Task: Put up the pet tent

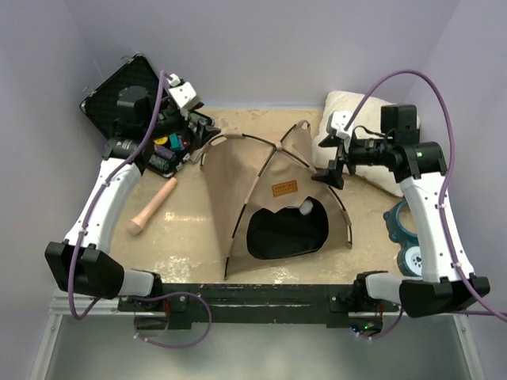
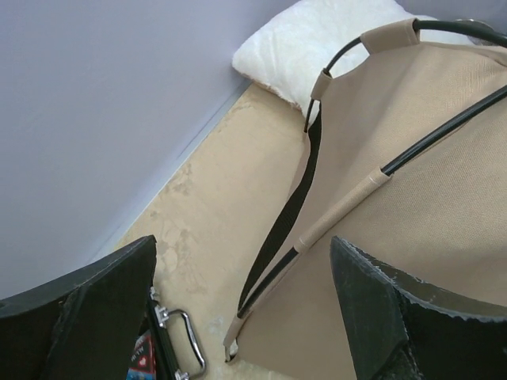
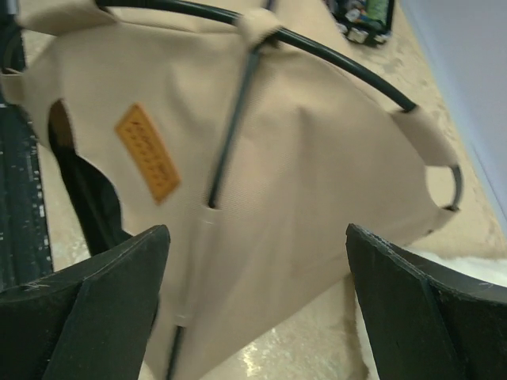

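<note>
The pet tent [image 1: 273, 186] stands upright mid-table: tan fabric, two black poles crossing at its top [image 1: 279, 147], a brown patch [image 1: 283, 188], and a white pompom [image 1: 305, 207] over the dark arched doorway facing the near edge. My left gripper [image 1: 200, 131] hovers at the tent's back left corner, open and holding nothing. In the left wrist view the left gripper [image 2: 244, 253] is above a pole end in its fabric sleeve [image 2: 341, 207]. My right gripper [image 1: 333, 170] sits open beside the tent's right side. In the right wrist view the right gripper [image 3: 257, 237] faces the tan wall [image 3: 317, 158] without touching it.
An open black case [image 1: 119, 99] holding small items lies at the back left, and its latch [image 2: 178, 340] shows by my left finger. A beige cylinder [image 1: 154, 207] lies left of the tent. A white fluffy cushion [image 1: 348, 111] is at back right; teal ring toys [image 1: 400, 222] are at the right edge.
</note>
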Motion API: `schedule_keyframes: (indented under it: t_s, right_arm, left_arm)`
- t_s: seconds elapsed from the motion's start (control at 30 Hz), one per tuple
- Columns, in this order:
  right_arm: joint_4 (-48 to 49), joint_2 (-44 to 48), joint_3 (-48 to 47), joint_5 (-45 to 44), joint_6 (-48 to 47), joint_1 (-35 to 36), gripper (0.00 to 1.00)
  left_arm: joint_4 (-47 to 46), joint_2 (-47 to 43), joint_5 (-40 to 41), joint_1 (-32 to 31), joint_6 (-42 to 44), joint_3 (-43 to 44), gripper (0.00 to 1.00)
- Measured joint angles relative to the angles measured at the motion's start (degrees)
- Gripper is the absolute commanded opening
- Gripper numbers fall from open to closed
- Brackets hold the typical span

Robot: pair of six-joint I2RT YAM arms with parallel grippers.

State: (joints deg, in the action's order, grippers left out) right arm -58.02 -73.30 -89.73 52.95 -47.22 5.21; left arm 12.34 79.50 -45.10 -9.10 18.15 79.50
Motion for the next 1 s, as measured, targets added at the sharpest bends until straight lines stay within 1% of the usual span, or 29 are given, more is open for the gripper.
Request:
schedule_keyframes:
  t_s: [0.07, 0.13, 0.23, 0.3, 0.37, 0.47, 0.5, 0.53, 0.57, 0.67, 0.8, 1.0]
  right_arm:
    - [-0.59, 1.92, 1.14, -0.02, 0.02, 2.12, 0.91]
    - [-0.44, 4.00, 2.45, -0.79, 0.72, 3.28, 0.90]
    - [2.51, 6.36, 5.11, -2.16, 4.17, 4.07, 0.86]
    - [4.72, 6.84, 6.54, -2.58, 6.51, 4.55, 0.79]
    - [6.62, 6.40, 7.28, -2.80, 8.90, 6.05, 0.68]
    - [10.34, 5.29, 8.28, -4.13, 12.98, 10.29, 0.51]
    - [11.45, 5.05, 8.68, -4.57, 14.23, 11.37, 0.37]
    - [12.83, 4.87, 9.18, -5.29, 15.93, 12.57, 0.16]
    - [14.38, 4.70, 9.60, -6.10, 18.05, 13.53, 0.00]
    - [18.25, 4.57, 9.73, -9.07, 23.91, 14.08, 0.00]
    - [25.22, 5.29, 10.75, -13.99, 34.53, 14.08, 0.00]
    - [37.66, 12.35, 15.02, -25.70, 52.02, 14.27, 0.00]
  left_arm:
    - [0.87, -1.29, 1.95, 0.20, -2.19, 0.00, 0.95]
    - [1.75, -2.95, 3.76, 0.42, -4.52, -0.13, 0.96]
    - [2.08, -6.64, 5.51, 0.48, -7.87, -1.79, 0.96]
    - [2.03, -9.27, 6.23, 0.50, -9.62, -2.99, 0.96]
    - [2.29, -11.23, 6.67, 0.52, -10.32, -3.58, 0.96]
    - [2.45, -13.18, 7.67, 0.74, -10.54, -3.87, 0.96]
    - [2.49, -13.53, 7.96, 0.79, -10.51, -4.02, 0.96]
    - [2.51, -13.88, 8.37, 0.85, -10.51, -4.33, 0.96]
    - [2.82, -14.19, 8.74, 0.85, -10.51, -4.63, 0.96]
    - [3.23, -14.47, 9.62, 0.90, -10.73, -5.33, 0.96]
    - [3.10, -14.43, 10.29, 1.46, -11.76, -5.38, 0.97]
    - [1.99, -13.31, 10.64, 1.60, -12.66, -5.35, 0.97]
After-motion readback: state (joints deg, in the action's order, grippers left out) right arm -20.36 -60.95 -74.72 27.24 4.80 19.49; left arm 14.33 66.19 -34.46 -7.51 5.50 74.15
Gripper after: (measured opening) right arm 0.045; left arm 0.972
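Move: The stretch of black pole just down the slope from the tent's top crossing lies roughly 6 cm to the right hand's left, 2 cm nearer the base and 2 cm lower. From that hand the fabric knot at the crossing is about 12 cm left, 2 cm ahead and 2 cm up; the brown label is some 8 cm left, 6 cm back and 5 cm down. From the left hand the pole stretch is about 22 cm right, 10 cm back and 2 cm below. Back about 3 cm, then left some 5 cm, the wide-open right hand comes over the tent's right slope and its fingers shut on the black pole beside the sleeve, just below the crossing. Keeping that pinch, it rises about 6 cm, edging forward and turning some 25 degrees clockwise with its left side rising. The left hand, staying open, draws back and left about 5 cm and up a little. ##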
